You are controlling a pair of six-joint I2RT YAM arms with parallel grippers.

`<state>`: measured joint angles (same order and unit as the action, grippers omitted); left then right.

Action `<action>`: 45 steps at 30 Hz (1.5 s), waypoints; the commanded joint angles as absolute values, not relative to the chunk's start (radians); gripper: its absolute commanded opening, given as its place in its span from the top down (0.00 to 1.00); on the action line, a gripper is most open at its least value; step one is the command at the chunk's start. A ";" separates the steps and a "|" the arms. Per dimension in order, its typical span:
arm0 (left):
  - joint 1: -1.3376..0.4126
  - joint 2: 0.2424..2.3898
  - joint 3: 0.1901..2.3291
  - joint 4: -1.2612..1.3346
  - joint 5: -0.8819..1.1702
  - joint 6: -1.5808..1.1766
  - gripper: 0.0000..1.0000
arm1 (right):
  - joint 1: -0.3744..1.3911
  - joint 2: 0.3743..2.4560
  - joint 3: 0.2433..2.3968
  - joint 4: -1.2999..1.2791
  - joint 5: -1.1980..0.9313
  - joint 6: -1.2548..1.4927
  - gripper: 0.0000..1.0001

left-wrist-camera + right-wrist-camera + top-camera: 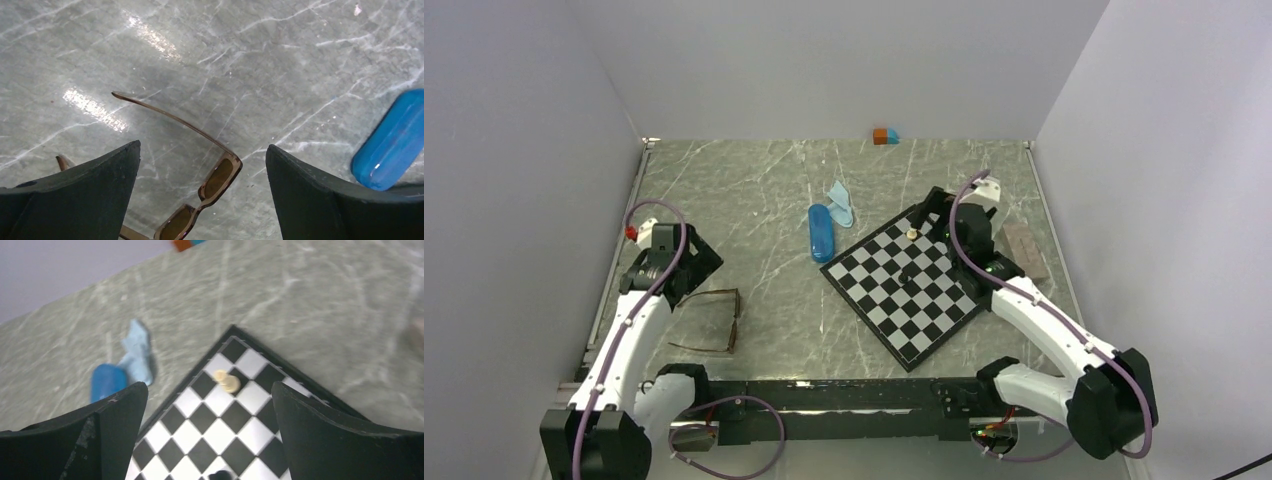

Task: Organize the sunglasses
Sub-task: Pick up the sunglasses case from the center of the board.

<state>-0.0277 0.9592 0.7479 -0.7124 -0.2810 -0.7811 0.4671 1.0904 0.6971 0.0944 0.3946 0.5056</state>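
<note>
The brown-framed sunglasses (711,320) lie open on the marble table at the front left, temples pointing left. In the left wrist view their lenses (210,187) sit low between my fingers, one long temple running up-left. My left gripper (696,272) hovers just above and behind them, open and empty; it also shows in the left wrist view (203,147). My right gripper (932,218) is open and empty over the far corner of the chessboard; it also shows in the right wrist view (210,386). The purple pair is out of view.
A blue capsule case (821,232) lies mid-table, with a light-blue cloth (840,200) behind it. A tilted chessboard (944,315) holds a cream pawn (912,232) and a black piece (907,275). A brown block (1027,250) lies right; a small orange-blue block (885,136) at the back wall.
</note>
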 commanded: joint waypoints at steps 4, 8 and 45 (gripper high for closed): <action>-0.024 0.864 0.669 -0.578 -0.194 -0.772 0.01 | 0.300 1.060 0.751 -0.187 0.490 0.653 0.00; -0.024 0.851 0.649 -0.538 -0.154 -0.750 0.01 | 0.106 1.110 0.779 -0.311 0.453 0.697 0.00; -0.024 0.884 0.595 -0.307 0.118 -0.614 0.01 | -0.331 1.583 0.917 -0.121 0.030 -0.204 0.00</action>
<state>-0.0277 0.8700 0.5983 -0.3737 0.0635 -0.6296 -0.3313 1.5242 0.8406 -0.0959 0.1314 -0.0143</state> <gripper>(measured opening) 0.993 0.994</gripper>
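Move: The brown sunglasses case lies about 26 cm to the right hand's right, nearly level fore and aft, and some 18 cm below. The white chess piece stands about 3 cm ahead and roughly straight below this hand; the chessboard's middle is some 9 cm back and 2 cm to its left. From the left hand the brown case is far off, about 75 cm to the right and 9 cm ahead. Towards the brown case at the table's right edge, the empty right hand sweeps about 27 cm right off the chessboard and sinks some 14 cm, swinging back about 6 cm and then forward again. Its fingers tip down and turn clockwise some 50 degrees, then partly back, staying wide open. The open left hand drifts 5–6 cm right and a little forward towards the blue case, turning clockwise and tilting up. ##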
